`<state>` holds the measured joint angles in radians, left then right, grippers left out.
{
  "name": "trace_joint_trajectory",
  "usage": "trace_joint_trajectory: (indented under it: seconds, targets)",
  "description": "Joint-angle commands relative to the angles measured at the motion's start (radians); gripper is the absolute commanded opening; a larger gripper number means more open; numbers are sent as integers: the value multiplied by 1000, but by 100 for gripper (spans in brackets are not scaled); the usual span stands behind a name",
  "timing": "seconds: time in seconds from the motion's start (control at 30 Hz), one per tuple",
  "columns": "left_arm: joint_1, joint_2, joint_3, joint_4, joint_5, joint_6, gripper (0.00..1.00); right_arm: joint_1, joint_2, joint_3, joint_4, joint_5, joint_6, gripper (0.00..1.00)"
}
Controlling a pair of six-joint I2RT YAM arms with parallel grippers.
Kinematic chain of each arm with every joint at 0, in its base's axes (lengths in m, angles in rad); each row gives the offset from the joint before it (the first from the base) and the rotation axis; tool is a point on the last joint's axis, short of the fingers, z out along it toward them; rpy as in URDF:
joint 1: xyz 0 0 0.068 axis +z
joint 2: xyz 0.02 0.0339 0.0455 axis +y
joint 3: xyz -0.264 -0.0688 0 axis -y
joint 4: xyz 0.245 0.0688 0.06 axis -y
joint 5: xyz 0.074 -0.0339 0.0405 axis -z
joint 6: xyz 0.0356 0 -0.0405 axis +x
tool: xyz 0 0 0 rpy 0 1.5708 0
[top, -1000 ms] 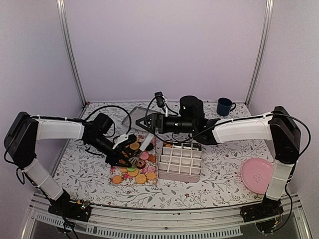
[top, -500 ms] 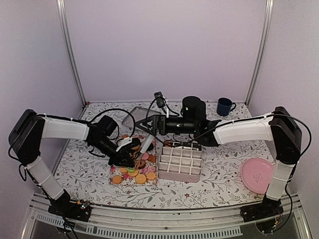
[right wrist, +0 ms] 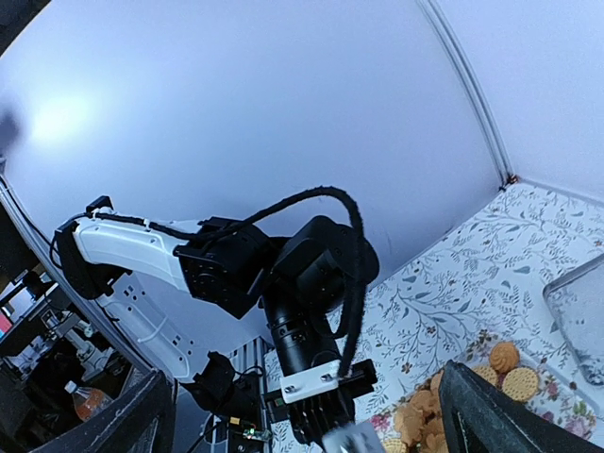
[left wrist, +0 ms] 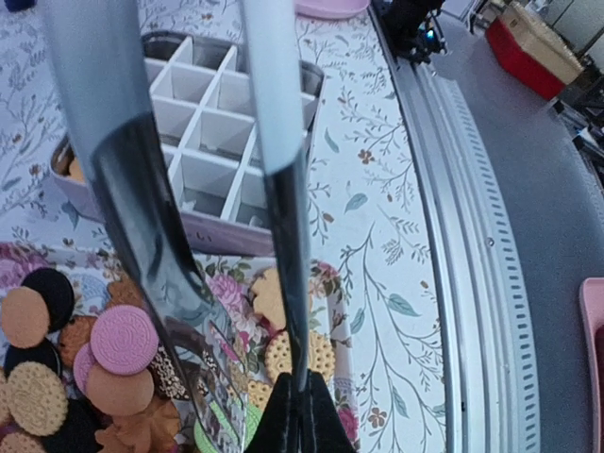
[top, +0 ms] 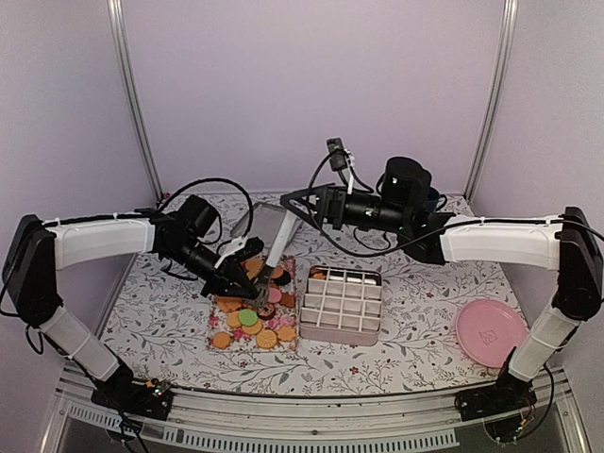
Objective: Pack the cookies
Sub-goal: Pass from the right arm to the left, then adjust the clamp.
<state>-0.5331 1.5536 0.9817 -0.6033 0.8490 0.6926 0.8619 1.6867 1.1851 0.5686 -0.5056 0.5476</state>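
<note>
The cookies (top: 251, 321) lie piled on a floral mat: golden, dark, a pink one (left wrist: 123, 340) and a green one. My left gripper (top: 260, 276) hovers low over the pile, shut (left wrist: 302, 415) on the thin lower end of long white-and-dark tongs (left wrist: 283, 189), which rise up and to the right (top: 280, 247). The white grid tray (top: 342, 307) stands just right of the mat, with a cookie or two in its back cells. My right gripper (top: 291, 209) hangs open above and behind the mat, holding nothing (right wrist: 326, 420).
A pink plate (top: 489, 330) lies at the front right. A clear flat lid (top: 253, 223) leans behind the mat. The table's metal front rail (left wrist: 491, 236) runs close to the mat. The right arm reaches across over the tray's back.
My left gripper has shut on the tongs' lower end. The right gripper has opened wider and lifted up and to the right, away from the mat.
</note>
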Motion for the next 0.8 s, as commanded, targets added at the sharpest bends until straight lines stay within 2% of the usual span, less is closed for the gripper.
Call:
trace_joint_trajectory:
  seconds: [0.0, 0.13, 0.27, 0.43, 0.77]
  targets:
    - [1, -81, 107, -94, 165, -10, 0, -39, -119, -48, 18, 39, -32, 99]
    - [4, -109, 194, -156, 298, -84, 0, -38, -167, -118, 33, 47, -42, 98]
    - [13, -130, 263, -174, 417, -197, 0, -23, -162, -185, 125, 3, 2, 90]
    - [13, -149, 290, -148, 534, -317, 0, 41, -92, -129, 100, -24, -38, 84]
    - [10, -175, 266, -126, 573, -373, 0, 87, -15, -35, 119, -48, -51, 71]
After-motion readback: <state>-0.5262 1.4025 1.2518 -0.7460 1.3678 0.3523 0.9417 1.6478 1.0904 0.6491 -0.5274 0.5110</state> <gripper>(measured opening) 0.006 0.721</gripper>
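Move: The left hand, low over the cookies, already grips the tongs at their metal head end; their middle lies some 10 cm above it, 3 cm forward and 6 cm right. The green cookie is about 11 cm beneath, and the cookie box 23 cm right, 5 cm forward and 9 cm down. From the wide-open right hand, with the handle end between its fingers, the tongs' middle lies roughly 3 cm back, 7 cm left and 10 cm down; the cookie box is 10 cm right, 1 cm back and 29 cm down. The left hand, fingers still shut on the head end of the tongs, hoists them nearly 20 cm straight up off the cookie area, drawing back a little late in the lift, while its wrist turns some 30 degrees so that its fingers level out and the leaning handles swing upright. The right hand first backs off from the handle end to the right and up, then turns round and comes left and down again while pulling back towards its base, finishing close on the right of the tongs with its fingers part-way closed but not on them. ##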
